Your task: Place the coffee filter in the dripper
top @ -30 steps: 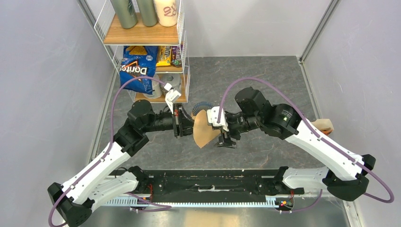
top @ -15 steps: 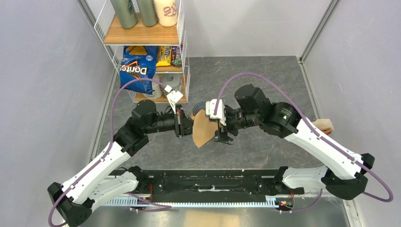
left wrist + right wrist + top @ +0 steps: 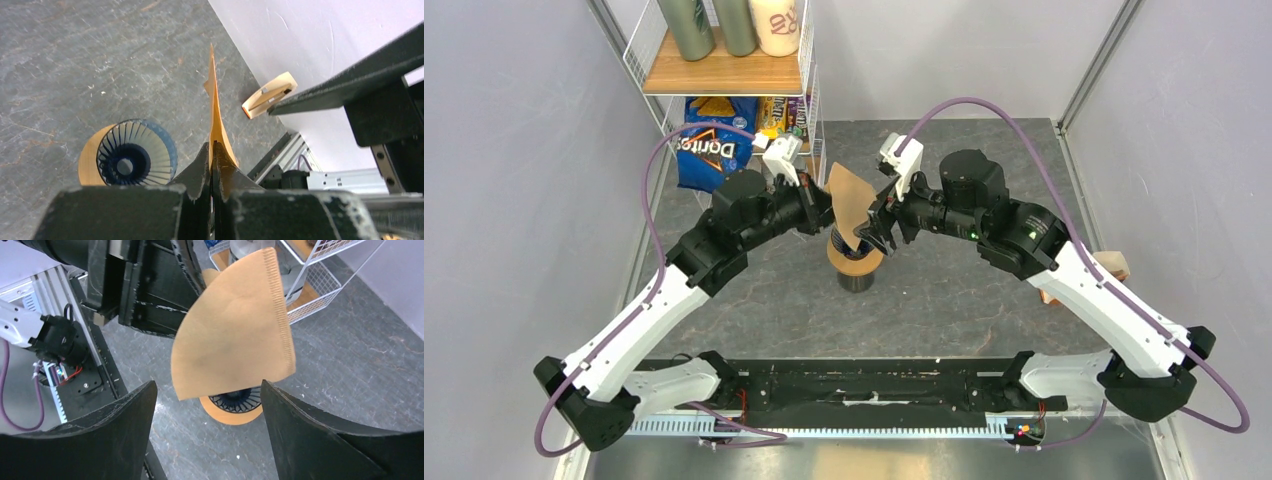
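Note:
The light-brown coffee filter (image 3: 849, 198) hangs in the air, pinched at its edge by my left gripper (image 3: 824, 208), which is shut on it. In the left wrist view the coffee filter (image 3: 215, 107) stands edge-on, rising from the closed fingertips of the left gripper (image 3: 212, 150). Just below it the blue ribbed dripper (image 3: 856, 252) sits in a tan wooden ring on a dark cup (image 3: 856, 278). My right gripper (image 3: 874, 230) is open beside the paper, not touching it. In the right wrist view the coffee filter (image 3: 235, 335) hangs beyond the right gripper (image 3: 207, 386), partly covering the dripper (image 3: 240, 401).
A wire shelf rack (image 3: 809, 120) with a Doritos bag (image 3: 709, 150) and bottles stands at the back left, close behind the left wrist. An orange-and-white holder (image 3: 1114, 265) lies by the right wall. A black rail (image 3: 874, 385) runs along the near edge.
Both arms have swung toward the back, and the right gripper has risen. The filter travelled with the left gripper and now hangs over the dripper, which has come into view. The right gripper stayed open.

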You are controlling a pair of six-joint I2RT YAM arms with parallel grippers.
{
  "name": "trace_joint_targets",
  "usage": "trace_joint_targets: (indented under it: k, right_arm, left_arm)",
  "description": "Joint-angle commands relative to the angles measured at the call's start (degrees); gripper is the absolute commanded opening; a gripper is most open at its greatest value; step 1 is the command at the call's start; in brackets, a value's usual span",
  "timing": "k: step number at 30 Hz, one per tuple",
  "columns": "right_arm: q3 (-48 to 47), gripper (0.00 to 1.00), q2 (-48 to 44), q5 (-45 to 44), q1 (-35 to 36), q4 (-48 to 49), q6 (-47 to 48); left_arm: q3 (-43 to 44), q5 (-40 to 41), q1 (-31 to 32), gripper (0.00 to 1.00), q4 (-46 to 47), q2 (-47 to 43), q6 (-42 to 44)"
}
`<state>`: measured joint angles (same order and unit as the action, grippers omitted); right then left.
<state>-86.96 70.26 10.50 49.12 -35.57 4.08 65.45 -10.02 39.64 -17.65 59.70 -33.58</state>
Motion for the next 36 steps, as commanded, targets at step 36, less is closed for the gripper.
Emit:
trace_joint_targets:
  k: [36]
  right_arm:
    - [1.5, 0.53, 4.4, -36.6, 8.2, 16.0, 14.6]
  left_arm:
    - [5.4, 5.7, 1.0, 0.02, 1.7, 4.5, -6.5]
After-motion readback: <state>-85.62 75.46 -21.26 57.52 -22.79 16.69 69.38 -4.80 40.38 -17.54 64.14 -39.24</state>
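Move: The coffee filter, already pinched at one edge by the left fingers, has its middle about 2 cm ahead and 4 cm right of the left hand, at its height; from the right hand it is some 6 cm ahead, 3 cm left, about level. The dripper is 4 cm right of the left hand, neither ahead nor back, and about 14 cm below it; from the right hand it is 5 cm ahead, 3 cm left, 16 cm below. The carafe stands straight under the dripper, some 12 cm lower. The coffee filter stays pinched in the left hand, which eases about 2 cm forward and then holds. The open right hand goes in at its free side, first forward and left, then further forward while swinging back right, some 6 cm forward in all; it turns clockwise and tips up, about 20 degrees each, and partly closes its fingers around the paper, one on either side, without pinching it shut. ##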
